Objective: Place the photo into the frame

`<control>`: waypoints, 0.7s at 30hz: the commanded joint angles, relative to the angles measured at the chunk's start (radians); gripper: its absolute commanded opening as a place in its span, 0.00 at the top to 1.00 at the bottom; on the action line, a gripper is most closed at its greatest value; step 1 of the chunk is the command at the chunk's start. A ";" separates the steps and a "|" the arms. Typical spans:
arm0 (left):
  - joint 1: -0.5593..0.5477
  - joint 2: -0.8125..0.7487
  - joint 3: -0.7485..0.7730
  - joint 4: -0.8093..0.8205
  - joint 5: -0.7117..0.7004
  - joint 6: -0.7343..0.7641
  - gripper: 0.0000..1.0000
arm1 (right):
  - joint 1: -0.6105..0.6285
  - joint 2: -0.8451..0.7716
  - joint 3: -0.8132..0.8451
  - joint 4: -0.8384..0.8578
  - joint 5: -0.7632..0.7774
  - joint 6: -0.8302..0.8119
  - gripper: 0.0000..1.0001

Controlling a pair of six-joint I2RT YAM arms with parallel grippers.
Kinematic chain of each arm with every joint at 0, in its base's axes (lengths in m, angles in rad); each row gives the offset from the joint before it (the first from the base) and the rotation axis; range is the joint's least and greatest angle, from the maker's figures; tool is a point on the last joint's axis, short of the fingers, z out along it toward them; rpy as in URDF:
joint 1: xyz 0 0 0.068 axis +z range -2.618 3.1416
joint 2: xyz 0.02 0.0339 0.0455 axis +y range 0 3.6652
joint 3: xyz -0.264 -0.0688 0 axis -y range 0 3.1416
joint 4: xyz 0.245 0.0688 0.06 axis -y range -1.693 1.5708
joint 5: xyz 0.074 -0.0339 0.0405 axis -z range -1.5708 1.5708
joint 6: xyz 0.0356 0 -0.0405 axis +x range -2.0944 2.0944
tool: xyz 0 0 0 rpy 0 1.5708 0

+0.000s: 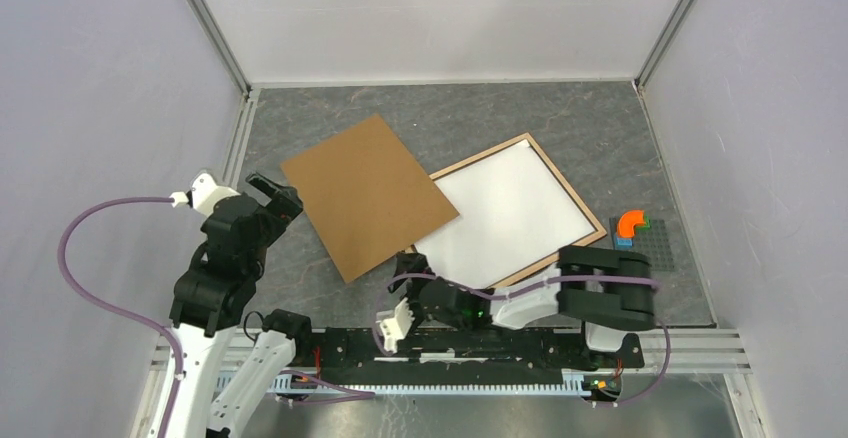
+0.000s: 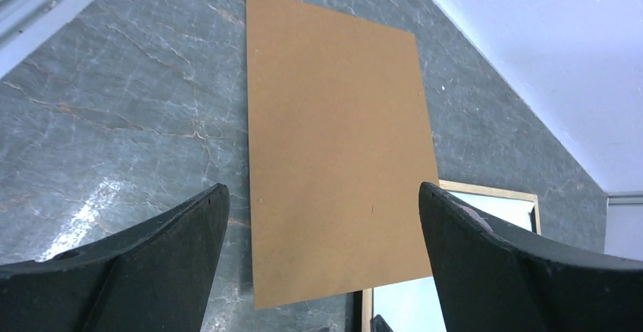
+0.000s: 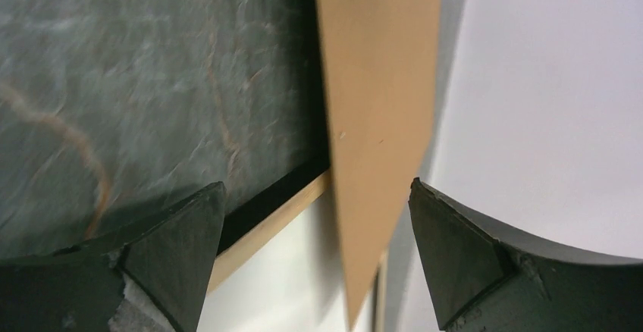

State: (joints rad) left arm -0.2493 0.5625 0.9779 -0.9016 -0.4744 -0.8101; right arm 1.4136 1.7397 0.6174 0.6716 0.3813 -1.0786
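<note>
The frame (image 1: 578, 198), thin light-wood rails, lies flat right of the table's centre. Inside it lies the photo (image 1: 512, 210), plain white side up. A brown backing board (image 1: 365, 196) lies to the left, its right corner resting over the frame's left rail. My left gripper (image 1: 278, 193) hovers open beside the board's left edge; its wrist view looks along the board (image 2: 334, 142) to the frame (image 2: 493, 193). My right gripper (image 1: 410, 263) stands open and empty at the frame's near-left corner, where rail (image 3: 265, 222), photo (image 3: 288, 286) and board (image 3: 375, 120) show.
A grey studded baseplate (image 1: 650, 243) carrying an orange curved piece (image 1: 630, 223) sits at the right, just past the frame. Pale walls enclose the table on three sides. A metal rail (image 1: 500, 343) runs along the near edge by the arm bases.
</note>
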 commanded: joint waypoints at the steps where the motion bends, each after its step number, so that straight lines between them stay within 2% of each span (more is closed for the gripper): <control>1: -0.002 -0.028 0.040 -0.025 -0.059 0.071 0.00 | 0.021 0.129 0.133 0.161 0.174 -0.181 0.06; 8: -0.002 -0.039 0.039 -0.016 -0.038 0.094 0.00 | 0.015 0.333 0.352 0.194 0.311 -0.257 0.14; 15: -0.002 -0.041 0.094 -0.014 -0.050 0.145 0.00 | -0.014 0.442 0.499 0.131 0.293 -0.199 0.26; 17: -0.002 -0.041 0.113 -0.014 -0.059 0.160 0.00 | -0.021 0.455 0.519 0.132 0.292 -0.184 0.32; 21: -0.002 -0.034 0.145 -0.014 -0.070 0.176 0.00 | -0.033 0.460 0.542 0.120 0.282 -0.144 0.51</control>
State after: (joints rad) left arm -0.2493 0.5289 1.0687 -0.9367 -0.5022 -0.7017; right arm 1.3952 2.1986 1.1084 0.7704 0.6548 -1.2675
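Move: The backboard lies just left of the right hand: its near corner is some 11 cm left and about level fore and aft, its middle about 21 cm ahead and 7 cm left, both a couple of centimetres lower. The frame's middle is roughly 15 cm ahead and 20 cm to the right, with the photo already in it. From the raised left hand, the backboard's middle is some 12 cm ahead, 15 cm right and 24 cm below. The backboard's near edge comes deeper between the right hand's fingers as that hand sweeps about 11 cm left and forward towards the near corner, staying nearly level. Its fingertips tip up some 15 degrees and swing slightly clockwise, and the wide-open fingers close to about half, one above the board and one below. The empty left hand rises about 3 cm, away from the board. ##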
